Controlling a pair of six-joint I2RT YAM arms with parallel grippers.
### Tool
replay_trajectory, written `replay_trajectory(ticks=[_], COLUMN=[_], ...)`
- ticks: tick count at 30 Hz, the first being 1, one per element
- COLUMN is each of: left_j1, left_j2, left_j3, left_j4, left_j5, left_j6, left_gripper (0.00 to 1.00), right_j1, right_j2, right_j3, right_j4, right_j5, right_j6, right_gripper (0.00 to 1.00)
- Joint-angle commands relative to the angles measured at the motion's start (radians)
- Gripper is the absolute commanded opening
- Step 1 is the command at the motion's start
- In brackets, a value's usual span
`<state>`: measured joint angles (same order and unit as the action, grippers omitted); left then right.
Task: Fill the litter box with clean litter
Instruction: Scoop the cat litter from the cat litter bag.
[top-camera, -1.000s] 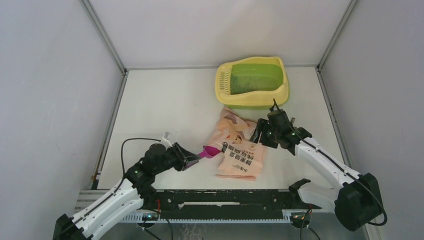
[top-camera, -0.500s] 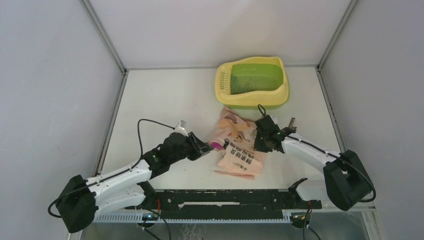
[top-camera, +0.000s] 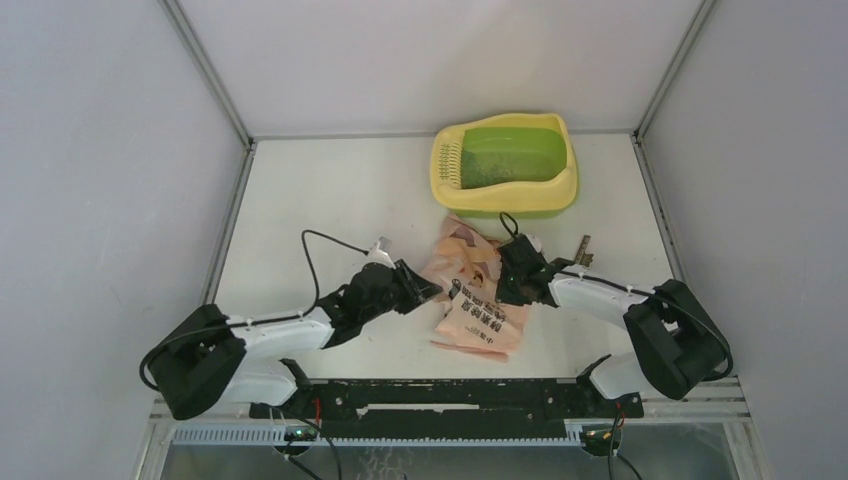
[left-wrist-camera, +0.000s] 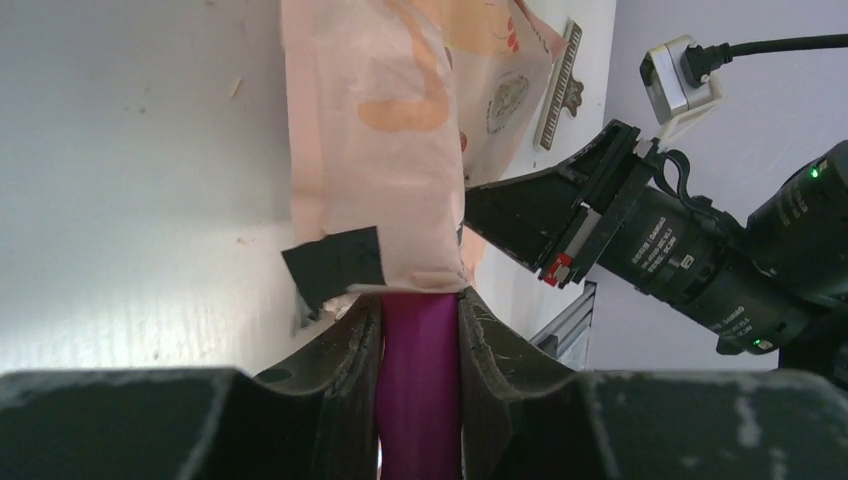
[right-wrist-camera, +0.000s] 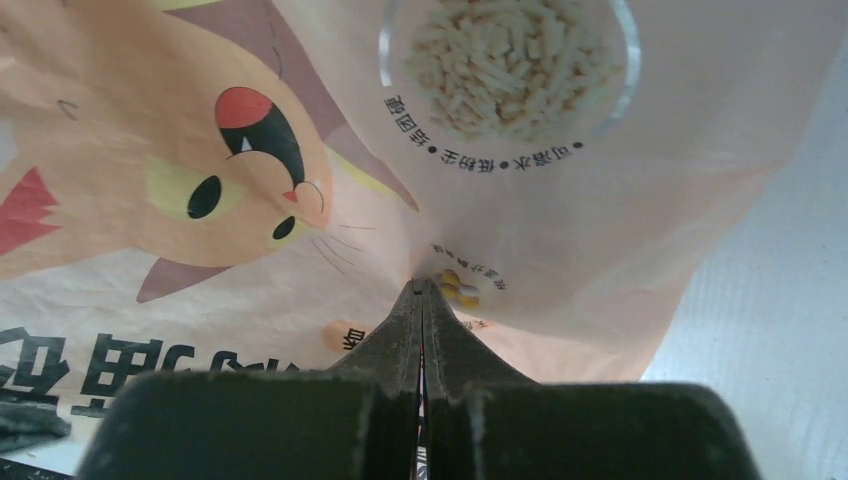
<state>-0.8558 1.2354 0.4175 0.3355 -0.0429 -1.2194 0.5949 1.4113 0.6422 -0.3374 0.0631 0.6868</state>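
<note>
The litter box (top-camera: 572, 175), pale yellow with a lime-green basin, stands at the back of the table. Dark specks of litter (top-camera: 495, 162) dust its floor. In front of it lies the peach-pink printed bag (top-camera: 480, 315). My left gripper (top-camera: 425, 287) is at the bag's left edge, shut on the magenta scoop's handle (left-wrist-camera: 420, 380). The scoop's head is hidden inside the bag (left-wrist-camera: 370, 150). My right gripper (top-camera: 500, 281) presses on the bag from the right. Its jaws are shut on a fold of the bag (right-wrist-camera: 560, 230) at the tips (right-wrist-camera: 422, 286).
A small toothed bag clip (top-camera: 582, 248) lies on the table right of the bag, also seen as the clip (left-wrist-camera: 560, 85) in the left wrist view. Grey walls enclose the table on three sides. The right arm's wrist (left-wrist-camera: 650, 250) is close beside the left gripper.
My left arm reached right and pushed the scoop into the bag's mouth. My right gripper moved down onto the bag and went from open to shut.
</note>
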Motion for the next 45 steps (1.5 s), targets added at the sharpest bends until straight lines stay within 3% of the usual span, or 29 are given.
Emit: replay_trajectory(ticks=[1, 7, 19, 26, 32, 45], left_j1=[-0.004, -0.004, -0.005, -0.005, -0.004, -0.002], left_j2=[0.108, 0.311, 0.489, 0.399, 0.368, 0.035], left_j3=[0.063, 0.089, 0.035, -0.113, -0.250, -0.596], left_j4=[0.179, 0.398, 0.827, 0.908, 1.075, 1.043], left_j5=[-0.009, 0.070, 0.141, 0.177, 0.256, 0.194], left_j6=[0.027, -0.029, -0.074, -0.111, -0.199, -0.211], left_gripper=[0.00, 0.00, 0.00, 0.00, 0.01, 0.01], right_j1=[0.026, 0.030, 0.025, 0.011, -0.005, -0.017], right_j2=[0.055, 0.068, 0.047, 0.032, 0.014, -0.020], right_j3=[-0.042, -0.056, -0.073, -0.073, -0.073, -0.071], right_j4=[-0.004, 0.011, 0.011, 0.000, -0.002, -0.028], right_j5=[-0.021, -0.025, -0.029, -0.023, -0.031, -0.020], right_j6=[0.008, 0.002, -0.006, -0.016, -0.011, -0.010], right_gripper=[0.00, 0.00, 0.00, 0.00, 0.00, 0.00])
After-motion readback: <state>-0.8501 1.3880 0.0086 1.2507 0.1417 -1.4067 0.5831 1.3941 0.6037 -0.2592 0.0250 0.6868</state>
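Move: Some 8 cm to the right of the left hand and 5 cm below it lies the middle of the cat litter bag; the scoop this hand still holds is already in its mouth. The litter box stands about 25 cm farther out and 14 cm to the right, the clip 8 cm out and 29 cm right. The right hand is shut at the bag, whose middle is about 6 cm to its left, level with it forward and back. Driving the gripped scoop deeper into the litter bag, the left hand goes right, forward and a little down about 7 cm, then turns and draws back towards its base some 9 cm and left, rising late, while the wrist tips the fingers up about 20 degrees towards level. The right hand stays shut and holds the bag down, shifting only a centimetre or so. ##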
